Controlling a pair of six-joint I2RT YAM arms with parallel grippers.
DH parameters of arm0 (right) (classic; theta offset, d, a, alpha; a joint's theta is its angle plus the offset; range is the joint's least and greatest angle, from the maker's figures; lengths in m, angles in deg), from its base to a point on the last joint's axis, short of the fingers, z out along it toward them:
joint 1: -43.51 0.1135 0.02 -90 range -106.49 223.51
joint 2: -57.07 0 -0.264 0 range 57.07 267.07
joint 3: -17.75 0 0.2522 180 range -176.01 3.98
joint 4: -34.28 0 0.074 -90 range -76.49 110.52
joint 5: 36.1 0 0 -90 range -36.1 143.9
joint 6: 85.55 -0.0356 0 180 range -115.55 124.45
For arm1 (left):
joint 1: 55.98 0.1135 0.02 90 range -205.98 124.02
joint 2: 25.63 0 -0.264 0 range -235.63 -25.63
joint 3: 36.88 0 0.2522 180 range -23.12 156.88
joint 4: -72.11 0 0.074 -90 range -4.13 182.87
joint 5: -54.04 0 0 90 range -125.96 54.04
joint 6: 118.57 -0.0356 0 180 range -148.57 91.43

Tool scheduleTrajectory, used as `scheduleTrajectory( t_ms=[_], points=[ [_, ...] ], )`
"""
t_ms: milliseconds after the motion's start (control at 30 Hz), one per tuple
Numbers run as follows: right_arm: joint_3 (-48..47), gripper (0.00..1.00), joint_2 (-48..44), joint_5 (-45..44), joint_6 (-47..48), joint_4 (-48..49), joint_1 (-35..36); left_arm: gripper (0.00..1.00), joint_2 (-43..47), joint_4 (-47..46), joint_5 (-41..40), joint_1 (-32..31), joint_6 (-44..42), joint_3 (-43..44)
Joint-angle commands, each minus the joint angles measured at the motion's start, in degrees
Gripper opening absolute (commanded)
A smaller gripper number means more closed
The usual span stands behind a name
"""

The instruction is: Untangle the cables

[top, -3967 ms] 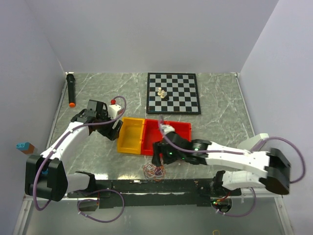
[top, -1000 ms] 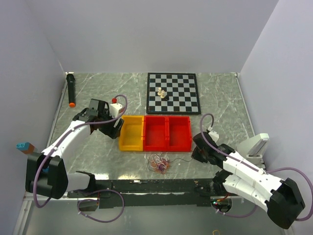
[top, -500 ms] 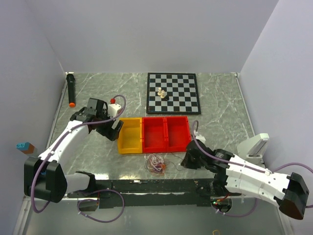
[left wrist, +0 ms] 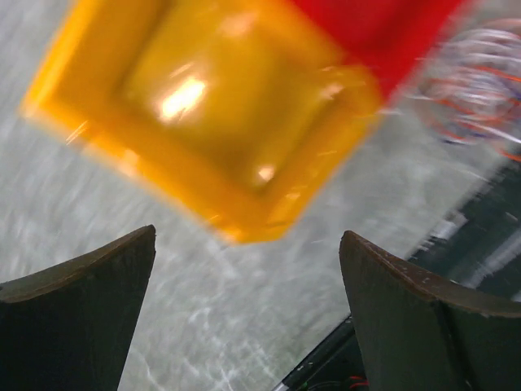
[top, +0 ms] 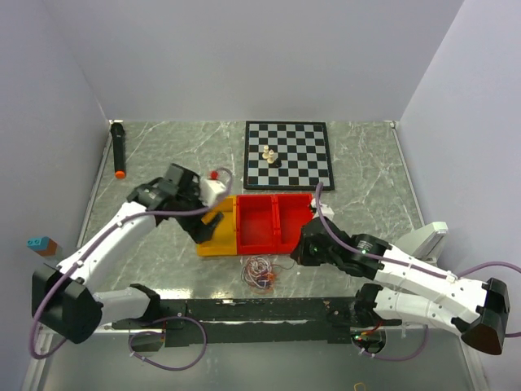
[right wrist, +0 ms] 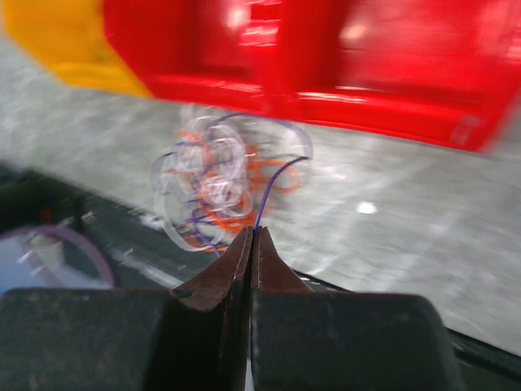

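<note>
The cables (top: 260,273) lie as a small bunch of orange, purple and white loops near the table's front edge, just below the red bins. In the right wrist view the cables (right wrist: 213,187) sit just beyond my right gripper (right wrist: 254,234). It is shut on one purple cable (right wrist: 273,183) that rises from between the tips and arcs back into the bunch. Seen from above, my right gripper (top: 295,254) is just right of the bunch. My left gripper (top: 203,228) hangs open over the yellow bin (left wrist: 203,106), its fingers (left wrist: 89,281) wide apart and holding nothing. The blurred cables (left wrist: 480,81) show at the upper right of the left wrist view.
Two joined red bins (top: 275,221) and a yellow bin (top: 213,236) stand mid-table. A chessboard (top: 301,167) with a few pieces (top: 269,155) lies behind them. A black marker with an orange tip (top: 119,149) is at the far left, and a white block (top: 423,240) at the right edge.
My left arm swung right and nearer over the yellow bin, its jaws opening wider. My right arm moved right from the bunch, now shut on the purple cable.
</note>
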Motion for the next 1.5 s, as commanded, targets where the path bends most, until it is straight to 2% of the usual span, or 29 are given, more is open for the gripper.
scheduleTrajectory(
  t_ms=[0,100,200,467,700,767,900,933,1100,1467],
  points=[
    [-4.37,0.00,0.78,-10.53,-3.22,-12.28,0.36,0.99,-0.29,3.45,1.30,-12.65,0.74,4.74],
    [-3.85,0.00,-0.71,-14.50,-8.66,-19.49,0.27,0.98,-5.13,3.28,0.78,-17.23,1.89,6.24],
    [-1.57,0.00,-3.87,-14.78,-12.36,-23.37,0.27,0.97,-8.03,2.67,-0.55,-23.46,1.80,6.51],
    [3.54,0.00,-7.22,-10.12,-13.16,-21.27,0.36,0.94,-14.28,-5.50,-1.25,-33.41,1.54,7.12],
    [2.48,0.00,-3.97,-9.50,-10.79,-19.60,0.27,0.91,-17.62,-11.31,1.82,-35.70,0.31,11.51],
    [2.22,0.00,-3.36,-9.41,-10.52,-19.16,0.27,0.86,-18.41,-12.27,3.40,-36.40,-0.48,11.43],
    [1.78,0.00,-2.83,-8.97,-10.35,-18.55,0.27,0.66,-18.33,-14.65,6.12,-38.68,-3.29,8.10],
    [1.78,0.00,-2.91,-9.06,-10.43,-18.55,0.27,0.65,-18.33,-14.48,7.52,-38.95,-4.25,7.48],
    [1.69,0.00,-4.05,-9.15,-10.35,-18.72,0.18,0.69,-19.21,-13.86,13.16,-39.30,-7.51,5.46],
    [0.99,0.00,-5.55,-8.53,-10.96,-19.43,0.18,0.68,-21.58,-22.47,7.53,-39.30,-5.76,4.57]
  ],
)
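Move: The tangle of cables lies about 22 cm to the left gripper's right, some 11 cm back and 11 cm down. The yellow bin sits just ahead of that gripper, about 5 cm forward and 4 cm right; the middle red bin is 5 cm forward and 17 cm right, both roughly 10 cm below. From the right gripper, already pinching a purple cable, the tangle is some 12 cm left, level fore and aft and 12 cm below; the end red bin is about 14 cm ahead and 2 cm left, 11 cm below. Bring the left gripper about 20 cm right and 11 cm back, away from the yellow bin, ending some 5 cm lower over the tangle; turn it nearly 50 degrees clockwise and narrow its wide-open fingers to about two-thirds. Keep the purple cable pinched in the right gripper, swinging it about 8 cm right and down away from the tangle, then hold there. ##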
